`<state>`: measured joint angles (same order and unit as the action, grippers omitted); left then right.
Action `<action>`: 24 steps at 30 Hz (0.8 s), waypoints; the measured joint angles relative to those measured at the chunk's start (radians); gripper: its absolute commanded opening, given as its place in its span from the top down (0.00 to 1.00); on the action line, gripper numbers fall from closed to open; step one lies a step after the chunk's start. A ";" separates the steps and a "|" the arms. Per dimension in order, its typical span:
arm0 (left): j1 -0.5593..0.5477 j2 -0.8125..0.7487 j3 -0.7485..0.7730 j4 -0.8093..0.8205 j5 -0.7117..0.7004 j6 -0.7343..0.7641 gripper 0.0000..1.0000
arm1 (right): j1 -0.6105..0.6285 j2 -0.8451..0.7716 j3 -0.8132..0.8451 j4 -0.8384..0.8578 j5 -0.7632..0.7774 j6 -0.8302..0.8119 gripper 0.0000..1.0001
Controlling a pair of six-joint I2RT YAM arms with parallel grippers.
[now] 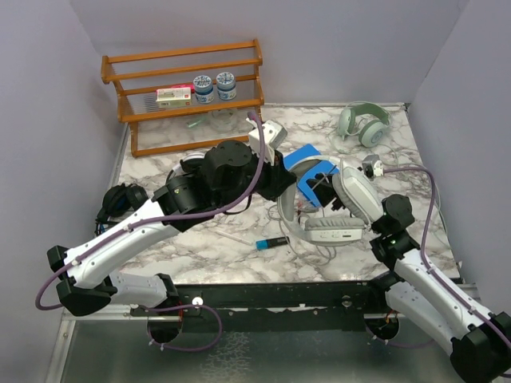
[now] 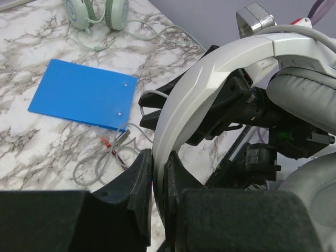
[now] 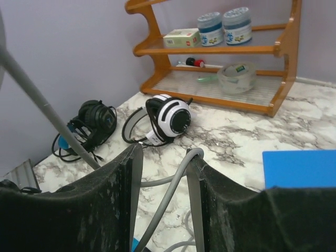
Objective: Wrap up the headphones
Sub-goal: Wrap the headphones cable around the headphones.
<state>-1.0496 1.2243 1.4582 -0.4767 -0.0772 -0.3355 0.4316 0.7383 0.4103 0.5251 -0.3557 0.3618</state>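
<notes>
My left gripper (image 1: pixel 281 185) (image 2: pixel 158 169) is shut on the headband of the white headphones (image 1: pixel 339 227) (image 2: pixel 210 84) with grey cushions, which stand up off the marble table at the centre. Their thin grey cable (image 3: pixel 176 194) runs between the fingers of my right gripper (image 3: pixel 163 153) and hooks over its right fingertip (image 3: pixel 195 155); those jaws stand apart and do not pinch it. More cable (image 2: pixel 100 163) lies in loose loops on the table. A black pair (image 3: pixel 95 121) (image 1: pixel 120 199) and a white-and-black pair (image 3: pixel 169 118) lie at the left.
A pale green-white pair (image 1: pixel 363 124) (image 2: pixel 97 13) lies at the back right. A blue board (image 1: pixel 307 158) (image 2: pixel 84 94) is beside the held pair. A wooden rack (image 1: pixel 188 88) (image 3: pixel 220 79) with jars and a box stands at the back left. A small blue-black plug (image 1: pixel 271 242) lies near the front.
</notes>
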 measured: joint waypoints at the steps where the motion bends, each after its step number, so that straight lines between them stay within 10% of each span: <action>1: 0.000 0.006 0.013 -0.013 -0.001 -0.021 1.00 | 0.000 0.002 -0.001 0.014 -0.011 0.001 0.53; 13: 0.049 0.036 0.138 -0.045 -0.097 -0.239 1.00 | 0.000 0.149 -0.094 0.270 -0.201 0.117 0.60; 24: 0.386 0.155 -0.021 0.037 0.042 -0.484 1.00 | 0.014 0.225 -0.209 0.513 -0.328 0.323 0.85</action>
<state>-0.6636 1.3796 1.4376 -0.4400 -0.0357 -0.8192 0.4461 0.9638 0.2008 1.0382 -0.6834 0.6849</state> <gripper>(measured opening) 0.151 0.156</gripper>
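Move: Between the right hand's half-open fingertips lies the headphones cable. From that hand the grey-white ear cups hang about 10 cm back, 6 cm right and 9 cm higher, and the marker lies some 10 cm left, 2 cm back and 25 cm below. The left hand already pinches the headband; from it the cable at the right fingers is about 4 cm ahead, 7 cm right and 10 cm down, and the blue folder 24 cm ahead, 11 cm right and 35 cm down. Keeping its pinch on the headband, the left hand lifts about 4 cm, then swings the headphones forward some 13 cm and 5 cm left while sinking, its fingers turning counter-clockwise and tipping down. The right hand draws away, down and back about 5 cm each and 4 cm left, turning counter-clockwise some 20 degrees as its fingers close on the cable. ##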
